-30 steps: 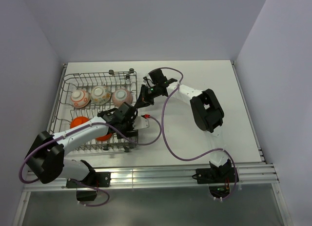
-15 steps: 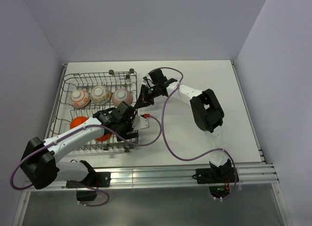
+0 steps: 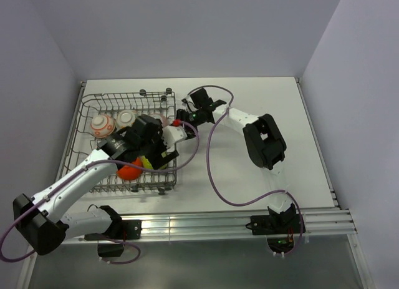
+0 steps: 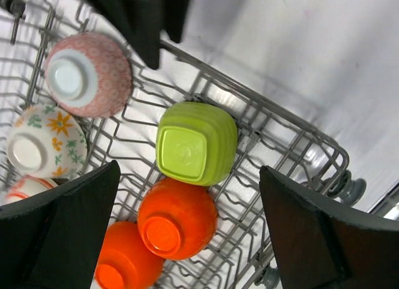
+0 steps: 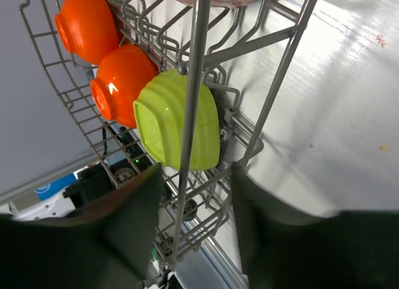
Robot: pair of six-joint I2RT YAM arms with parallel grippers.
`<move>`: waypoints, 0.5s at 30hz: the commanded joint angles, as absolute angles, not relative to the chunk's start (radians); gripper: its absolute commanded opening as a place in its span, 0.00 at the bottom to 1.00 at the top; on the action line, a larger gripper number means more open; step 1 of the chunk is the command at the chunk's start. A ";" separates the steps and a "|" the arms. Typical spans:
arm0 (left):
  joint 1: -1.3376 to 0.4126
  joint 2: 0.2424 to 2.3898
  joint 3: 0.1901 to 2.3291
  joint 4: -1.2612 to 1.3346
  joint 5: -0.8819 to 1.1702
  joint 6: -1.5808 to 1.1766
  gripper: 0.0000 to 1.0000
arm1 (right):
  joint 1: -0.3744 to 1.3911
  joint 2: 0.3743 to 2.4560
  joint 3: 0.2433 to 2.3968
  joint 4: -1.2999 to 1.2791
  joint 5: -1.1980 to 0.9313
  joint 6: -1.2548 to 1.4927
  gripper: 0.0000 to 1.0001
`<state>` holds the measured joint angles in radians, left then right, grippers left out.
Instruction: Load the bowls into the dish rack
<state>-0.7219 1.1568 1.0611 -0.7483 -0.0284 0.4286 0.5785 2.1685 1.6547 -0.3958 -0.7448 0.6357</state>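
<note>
The dish rack (image 3: 81,114) stands on the table's left half. Upside down in it lie a lime-green bowl (image 4: 196,142), two orange bowls (image 4: 177,217) (image 4: 121,261), a pinkish bowl (image 4: 87,73) and a flower-patterned bowl (image 4: 43,148). My left gripper (image 4: 189,170) hangs wide open above the green and orange bowls and holds nothing. At the rack's right side, my right gripper (image 5: 196,170) is open, with an upright rack wire (image 5: 190,114) standing free between its fingers. The green bowl (image 5: 177,130) lies just behind that wire.
The rack's small wheels (image 4: 343,189) sit at its corner near the table's bare white top (image 3: 249,95). A purple cable (image 3: 209,170) loops across the table between the arms. The right arm's elbow (image 3: 265,142) stands mid-table. Walls close the back and both sides.
My left arm has risen above the rack and its jaws have spread fully; the green bowl now shows under it. My right gripper, shut before, has opened off the rack wire.
</note>
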 commanded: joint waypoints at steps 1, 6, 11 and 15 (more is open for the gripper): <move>-0.600 1.141 1.155 -0.735 0.092 0.325 1.00 | 0.571 2.115 1.651 -0.416 -0.733 0.606 0.58; -0.474 1.163 1.230 -0.755 0.195 0.240 1.00 | 0.569 2.054 1.595 -0.414 -0.704 0.594 0.81; -0.299 1.201 1.295 -0.767 0.351 0.114 1.00 | 0.546 1.962 1.530 -0.419 -0.664 0.563 0.90; -0.187 1.287 1.380 -0.818 0.468 0.025 0.99 | 0.500 1.849 1.463 -0.439 -0.634 0.511 0.91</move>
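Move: The green bowl sits in the dish rack about 12 cm below the empty left hand, roughly 1 cm ahead and 3 cm to its left. The nearest orange bowl is about 9 cm to the left of the green bowl and 3 cm nearer, the pink bowl some 13 cm beyond it. The rack's side rail passes between the right hand's half-open fingers, right at the hand point. From the right hand, the green bowl lies about 10 cm back, 8 cm left and 4 cm lower. The green bowl, already let go, is left behind as the wide-open left hand keeps climbing away from it, about 7 cm up, 7 cm forward and 5 cm left over the rack, rolling some 35 degrees counter-clockwise. The rack's side rail comes free of the right hand, whose fingers spread from half to nearly full opening while it draws off rightward and a little back, lifting slightly at the end. ##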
